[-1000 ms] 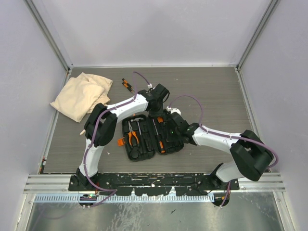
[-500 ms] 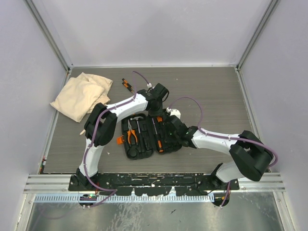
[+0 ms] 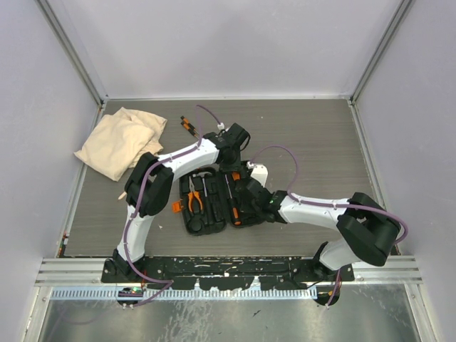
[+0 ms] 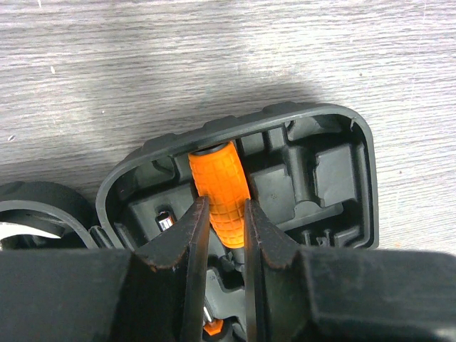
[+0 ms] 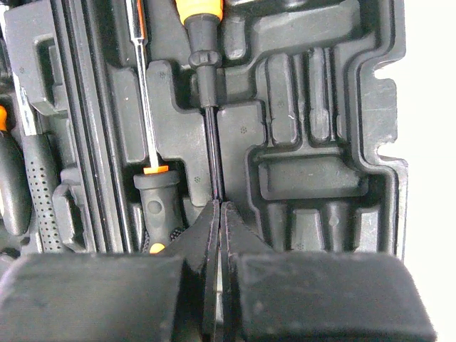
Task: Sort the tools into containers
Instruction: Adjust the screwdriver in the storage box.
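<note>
An open black tool case point(image 3: 206, 224) lies mid-table with moulded slots. My left gripper point(image 4: 222, 214) is shut on the orange ribbed handle of a screwdriver point(image 4: 217, 187), which sits in a slot at the case's far corner point(image 4: 360, 164). From above, that gripper point(image 3: 231, 165) is at the case's far edge. My right gripper point(image 5: 219, 208) is shut, and its tips rest at the end of that screwdriver's black shaft point(image 5: 210, 135) over the tray. A thin steel screwdriver point(image 5: 146, 107) and orange-handled pliers point(image 3: 195, 201) lie in the case.
Beige cloth bags point(image 3: 121, 141) are heaped at the far left. Another orange-and-black tool point(image 3: 187, 125) lies on the table beyond the case. A grey dotted handle point(image 5: 39, 189) fills a slot left of the right gripper. Walls enclose the table on three sides.
My right arm has turned a little in place over the case, with its gripper still shut. The left arm has stayed where it was, still gripping the orange handle.
</note>
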Robot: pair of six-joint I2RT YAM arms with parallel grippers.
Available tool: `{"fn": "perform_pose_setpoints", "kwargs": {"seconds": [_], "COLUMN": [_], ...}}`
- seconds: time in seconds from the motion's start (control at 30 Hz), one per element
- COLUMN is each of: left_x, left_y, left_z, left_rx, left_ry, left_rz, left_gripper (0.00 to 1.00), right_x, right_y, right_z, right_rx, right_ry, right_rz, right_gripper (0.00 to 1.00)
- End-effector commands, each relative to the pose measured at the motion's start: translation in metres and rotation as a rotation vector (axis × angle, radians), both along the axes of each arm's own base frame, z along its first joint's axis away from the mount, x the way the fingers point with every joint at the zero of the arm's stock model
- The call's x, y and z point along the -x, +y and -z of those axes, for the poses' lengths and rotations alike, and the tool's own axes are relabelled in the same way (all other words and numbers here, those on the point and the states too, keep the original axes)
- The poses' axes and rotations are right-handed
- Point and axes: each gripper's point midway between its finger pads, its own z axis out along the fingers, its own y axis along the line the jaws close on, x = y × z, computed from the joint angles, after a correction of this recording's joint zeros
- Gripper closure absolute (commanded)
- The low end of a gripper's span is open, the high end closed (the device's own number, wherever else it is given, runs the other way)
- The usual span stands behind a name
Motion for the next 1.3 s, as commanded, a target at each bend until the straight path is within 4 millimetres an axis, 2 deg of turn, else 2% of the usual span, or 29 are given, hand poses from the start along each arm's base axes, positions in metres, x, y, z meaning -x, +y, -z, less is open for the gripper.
{"fn": "perform_pose_setpoints", "kwargs": {"seconds": [0.0,0.13,0.27,0.33,0.67,0.8,0.9,1.0,1.13,1.27], "left_x": [0.018,0.019,0.022,0.024,0.045,0.054,0.053,0.05,0.045,0.039], "left_y": [0.015,0.016,0.016,0.018,0.035,0.04,0.039,0.034,0.028,0.022], "left_z": [0.047,0.047,0.05,0.051,0.042,0.039,0.029,0.018,0.004,-0.007], "left_rx": [-0.091,-0.092,-0.091,-0.091,-0.086,-0.074,-0.054,-0.034,-0.012,0.007], "left_ry": [0.102,0.101,0.11,0.115,0.113,0.114,0.1,0.081,0.059,0.042], "left_rz": [0.007,0.008,0.013,0.013,0.007,0.0,0.0,0.009,0.018,0.022], "left_gripper": [0.83,0.84,0.84,0.84,0.84,0.84,0.82,0.8,0.77,0.75], "right_x": [0.098,0.107,0.11,0.106,0.06,0.045,0.035,0.026,0.016,0.013], "right_y": [-0.088,-0.093,-0.089,-0.079,-0.025,-0.011,-0.004,-0.01,-0.023,-0.015], "right_z": [0.088,0.092,0.09,0.081,0.003,-0.021,-0.048,-0.068,-0.076,-0.07], "right_rx": [0.351,0.373,0.354,0.298,0.073,0.039,-0.012,-0.046,-0.09,-0.182], "right_ry": [0.405,0.432,0.425,0.389,0.135,0.067,-0.003,-0.075,-0.091,-0.018], "right_rz": [0.008,0.008,0.006,-0.011,-0.108,-0.118,-0.114,-0.076,-0.015,-0.065], "right_gripper": [0.99,0.99,0.99,0.99,0.99,0.99,0.99,0.97,0.96,0.97]}}
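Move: The right hand's shut fingertips are at the tip end of the orange-handled screwdriver's shaft, the tool's middle about 6 cm ahead, 2 cm to the left and nearly level. From there the small screwdriver's middle lies some 2 cm ahead and 4 cm left, the hammer's about 3 ahead and 12 left. The left hand already has the orange handle between its fingers; the screwdriver's middle lies roughly 5 cm back, 2 cm right and 2 below. Almost still at first, the right hand's shut fingers bear on the shaft's tip end, then come off it: back about 4.5 cm, then up and forward again, drifting right, to end nearly 7 cm higher. Meanwhile the left hand, keeping its fingers round the orange handle, draws back about 2 cm with a little leftward drift and drags the storage box along. ##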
